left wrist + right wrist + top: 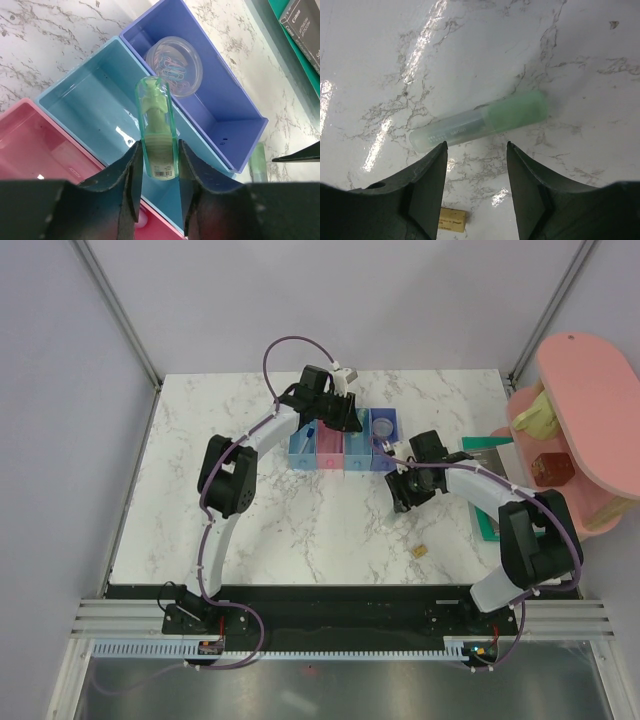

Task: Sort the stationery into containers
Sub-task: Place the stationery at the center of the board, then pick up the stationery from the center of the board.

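My left gripper (157, 150) is opening around a pale green bar (157, 132), upright over the light blue bin (80, 100) that sits between the pink bin (30, 145) and the dark blue bin (235, 115). A small clear round piece (175, 65) holding paper clips lies in the dark blue bin. In the top view the left gripper (345, 418) hangs over the row of bins (303, 452). My right gripper (476, 145) is open just above the table, empty. A second pale green bar (480, 122) lies flat just beyond its fingertips. A tan nub (452, 220) rests nearer.
A big pink round-topped shelf (585, 430) stands at the right edge. Beside it lies a flat dark green book (488, 525) with a grey box (490, 455) on it. The tan nub (420, 552) lies on the marble near the right arm.
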`<state>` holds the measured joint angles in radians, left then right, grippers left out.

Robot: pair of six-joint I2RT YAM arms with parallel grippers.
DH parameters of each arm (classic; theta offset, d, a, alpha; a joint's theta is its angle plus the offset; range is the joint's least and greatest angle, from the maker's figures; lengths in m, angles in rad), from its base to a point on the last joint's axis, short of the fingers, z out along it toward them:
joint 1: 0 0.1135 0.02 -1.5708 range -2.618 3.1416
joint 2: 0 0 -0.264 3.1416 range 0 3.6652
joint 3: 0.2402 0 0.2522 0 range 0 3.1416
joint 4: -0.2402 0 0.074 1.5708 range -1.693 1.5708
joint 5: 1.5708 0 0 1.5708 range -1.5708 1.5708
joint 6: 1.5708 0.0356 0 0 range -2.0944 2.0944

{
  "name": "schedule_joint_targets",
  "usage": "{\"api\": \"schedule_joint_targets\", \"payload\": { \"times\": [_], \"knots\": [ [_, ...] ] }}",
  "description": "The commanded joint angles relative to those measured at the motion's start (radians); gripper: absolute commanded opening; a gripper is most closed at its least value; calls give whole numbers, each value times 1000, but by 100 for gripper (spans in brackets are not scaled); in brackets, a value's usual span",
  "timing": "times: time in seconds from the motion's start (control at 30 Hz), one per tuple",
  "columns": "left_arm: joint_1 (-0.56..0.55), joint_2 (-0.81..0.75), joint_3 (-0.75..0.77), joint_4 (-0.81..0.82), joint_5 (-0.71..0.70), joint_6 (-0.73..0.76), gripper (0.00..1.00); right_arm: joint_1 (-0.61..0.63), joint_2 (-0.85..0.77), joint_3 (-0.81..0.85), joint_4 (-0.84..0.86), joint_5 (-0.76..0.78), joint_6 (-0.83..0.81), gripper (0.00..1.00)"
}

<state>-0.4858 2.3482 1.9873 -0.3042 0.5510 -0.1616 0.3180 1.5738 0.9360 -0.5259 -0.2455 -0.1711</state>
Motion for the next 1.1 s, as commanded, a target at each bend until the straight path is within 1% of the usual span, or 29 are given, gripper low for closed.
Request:
{"api": "schedule_joint_targets", "payload": {
  "times": [0.0,0.03,0.1,0.13,0.2,0.37,0.47,0.53,0.63,0.67,0.7,0.73,0.8,0.83,0.97,1.0,1.03,1.07],
  "knots": [
    [-5,-7,22,24,-2,30,44,3,-29,29,12,46,-8,58],
    [-5,-16,24,24,-2,33,49,3,-23,26,12,42,-7,58],
    [-7,-29,21,20,0,39,53,3,-6,26,12,17,-1,58],
    [-7,-36,19,19,0,46,57,3,3,32,12,8,8,58],
    [-5,-69,10,16,0,57,62,4,26,40,13,-8,15,59],
    [-2,-167,-25,-12,9,112,65,3,52,57,15,-18,27,59],
    [9,-253,-48,-58,7,183,65,4,77,66,18,-24,35,60],
    [18,-325,-58,-91,-8,261,66,4,104,81,20,-34,42,61],
    [47,-407,-80,-139,-92,387,69,4,137,104,27,-49,58,62],
    [70,-423,-97,-148,-132,422,70,4,144,109,38,-49,64,62],
    [85,-435,-110,-157,-143,486,70,9,159,116,44,-51,71,62],
    [120,-455,-122,-167,-166,516,71,9,166,121,49,-55,76,62],
    [163,-461,-150,-180,-198,589,71,15,186,132,55,-57,85,63],
    [208,-458,-166,-187,-218,614,71,18,189,135,59,-54,87,63],
    [288,-414,-199,-199,-295,763,70,41,210,138,73,-29,81,62],
    [300,-403,-208,-200,-307,825,69,44,213,139,75,-26,81,61],
    [315,-389,-215,-199,-327,858,69,47,216,138,76,-25,76,60],
    [322,-370,-235,-200,-336,890,68,47,221,138,76,-18,76,55]
  ]
}}
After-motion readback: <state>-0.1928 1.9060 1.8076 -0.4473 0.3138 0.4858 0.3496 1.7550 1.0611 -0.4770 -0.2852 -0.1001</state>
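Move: My left hand holds the green highlighter over the right light-blue compartment, whose middle is about 3 cm back, 3 cm right and 8 cm below. From this hand, the paper-clip tub is 9 cm right, straight across, and the black-tipped pen about 24 cm left, 2 cm back. Another green highlighter lies 3 cm under my right hand, 1 cm ahead and left; from that hand, the eraser is 9 cm back, 3 cm right. I open my left fingers and let go of the highlighter over the light-blue compartment, then lift and swing my hand some 23 cm left across the box, rising about 18 cm before dipping towards the black-tipped pen, its wrist turning about 40 degrees. Meanwhile my right hand, fingers still open, slides about 4 cm forward-left and sinks 1.5 cm, pushing the other highlighter along with its fingertips. ##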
